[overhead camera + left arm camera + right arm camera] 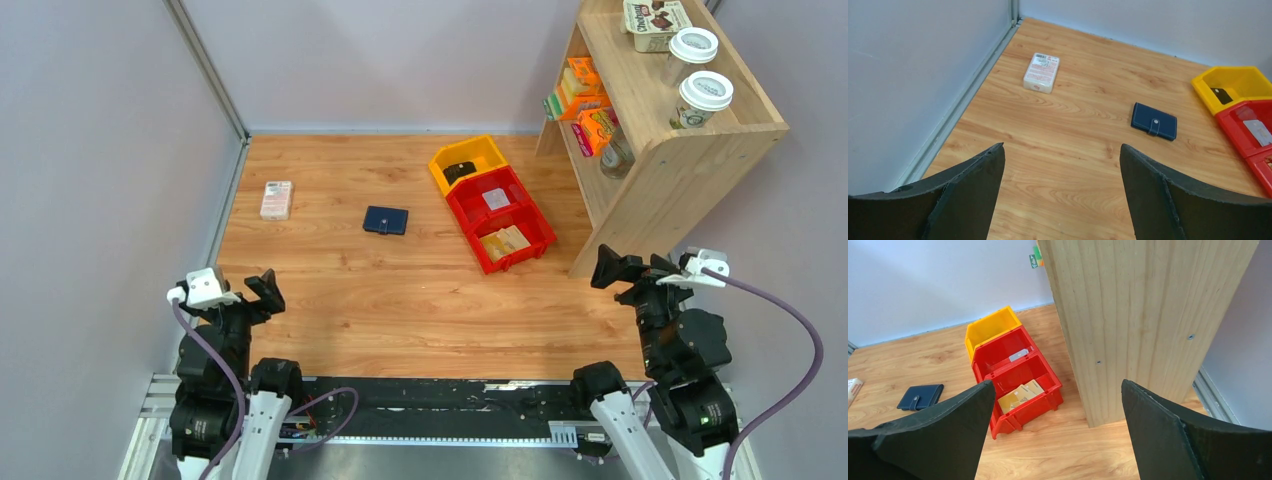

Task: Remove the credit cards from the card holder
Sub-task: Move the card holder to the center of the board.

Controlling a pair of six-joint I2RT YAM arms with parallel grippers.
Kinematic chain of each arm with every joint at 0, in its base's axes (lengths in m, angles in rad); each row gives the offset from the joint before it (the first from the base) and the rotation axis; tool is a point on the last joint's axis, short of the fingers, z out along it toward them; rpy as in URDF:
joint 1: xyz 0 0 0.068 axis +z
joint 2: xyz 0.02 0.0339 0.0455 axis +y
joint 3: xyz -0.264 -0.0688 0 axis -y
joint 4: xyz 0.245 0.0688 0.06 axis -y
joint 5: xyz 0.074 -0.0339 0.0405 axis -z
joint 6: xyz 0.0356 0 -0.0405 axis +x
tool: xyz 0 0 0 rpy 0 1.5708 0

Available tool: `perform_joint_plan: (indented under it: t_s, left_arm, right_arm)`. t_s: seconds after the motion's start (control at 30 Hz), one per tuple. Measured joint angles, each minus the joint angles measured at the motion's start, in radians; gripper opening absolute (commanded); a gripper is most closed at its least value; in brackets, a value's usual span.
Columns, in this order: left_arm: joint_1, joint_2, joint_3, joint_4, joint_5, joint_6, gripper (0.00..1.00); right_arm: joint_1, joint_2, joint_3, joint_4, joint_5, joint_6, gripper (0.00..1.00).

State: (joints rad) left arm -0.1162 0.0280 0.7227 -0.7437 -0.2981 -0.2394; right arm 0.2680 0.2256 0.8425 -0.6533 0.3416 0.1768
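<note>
The card holder [385,220] is a dark navy case that lies folded shut, snap tab fastened, flat on the wooden table at centre. It also shows in the left wrist view [1154,121] and the right wrist view [920,397]. The credit cards are hidden inside it. My left gripper [250,293] is open and empty near the front left of the table, well short of the holder; its jaws stand wide apart in the left wrist view [1061,150]. My right gripper [630,270] is open and empty at the front right beside the shelf, also shown in the right wrist view [1057,385].
A pink-white box [276,199] lies at the far left. A yellow bin [466,160] holds a small black object. A red bin [500,218] holds a pale flat item and tan cards. A wooden shelf [665,150] with cups and boxes stands at the right.
</note>
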Motion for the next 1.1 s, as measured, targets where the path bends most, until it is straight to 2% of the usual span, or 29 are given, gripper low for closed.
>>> perform_joint_plan:
  t_s: [0.3, 0.47, 0.73, 0.93, 1.1]
  left_arm:
    - [0.000, 0.118, 0.000, 0.001, 0.021, -0.010, 0.92]
    - [0.000, 0.282, 0.000, 0.023, 0.056, -0.029, 0.91]
    - [0.000, 0.821, 0.071, 0.189, 0.199, -0.020, 0.91]
    - [-0.024, 1.291, 0.319, 0.285, 0.351, 0.046, 0.91]
    - [-0.057, 1.609, 0.534, 0.317, 0.433, 0.129, 0.90]
  right_arm:
    - [0.000, 0.013, 0.002, 0.000, -0.004, -0.011, 1.00]
    - [0.000, 0.047, 0.002, 0.003, -0.027, -0.016, 1.00]
    - [0.000, 0.077, 0.002, 0.003, -0.112, -0.037, 1.00]
    - [0.000, 0.077, 0.002, 0.000, -0.209, -0.052, 1.00]
    - [0.000, 0.077, 0.002, -0.005, -0.307, -0.060, 1.00]
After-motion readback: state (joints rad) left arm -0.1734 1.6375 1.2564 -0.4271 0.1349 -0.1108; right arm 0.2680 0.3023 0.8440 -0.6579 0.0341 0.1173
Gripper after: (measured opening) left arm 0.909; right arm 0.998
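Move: The card holder lies flat on the board some 33 cm ahead of the left hand, 18 cm to its right and about 26 cm below. The white box stands roughly 28 cm left of the card holder and 5 cm farther out; the red bin is about 27 cm right of the card holder, level with it. From the right hand the card holder lies about 32 cm ahead, 41 cm to the left and 30 cm below. Towards the card holder the left hand swoops, gathering speed: about 26 cm forward, sinking and swinging right by roughly half as much each, while the wrist tips down some 45 degrees and turns clockwise, fingers staying wide open. The right hand drifts about 5 cm left, turning counter-clockwise towards the middle, also open. ##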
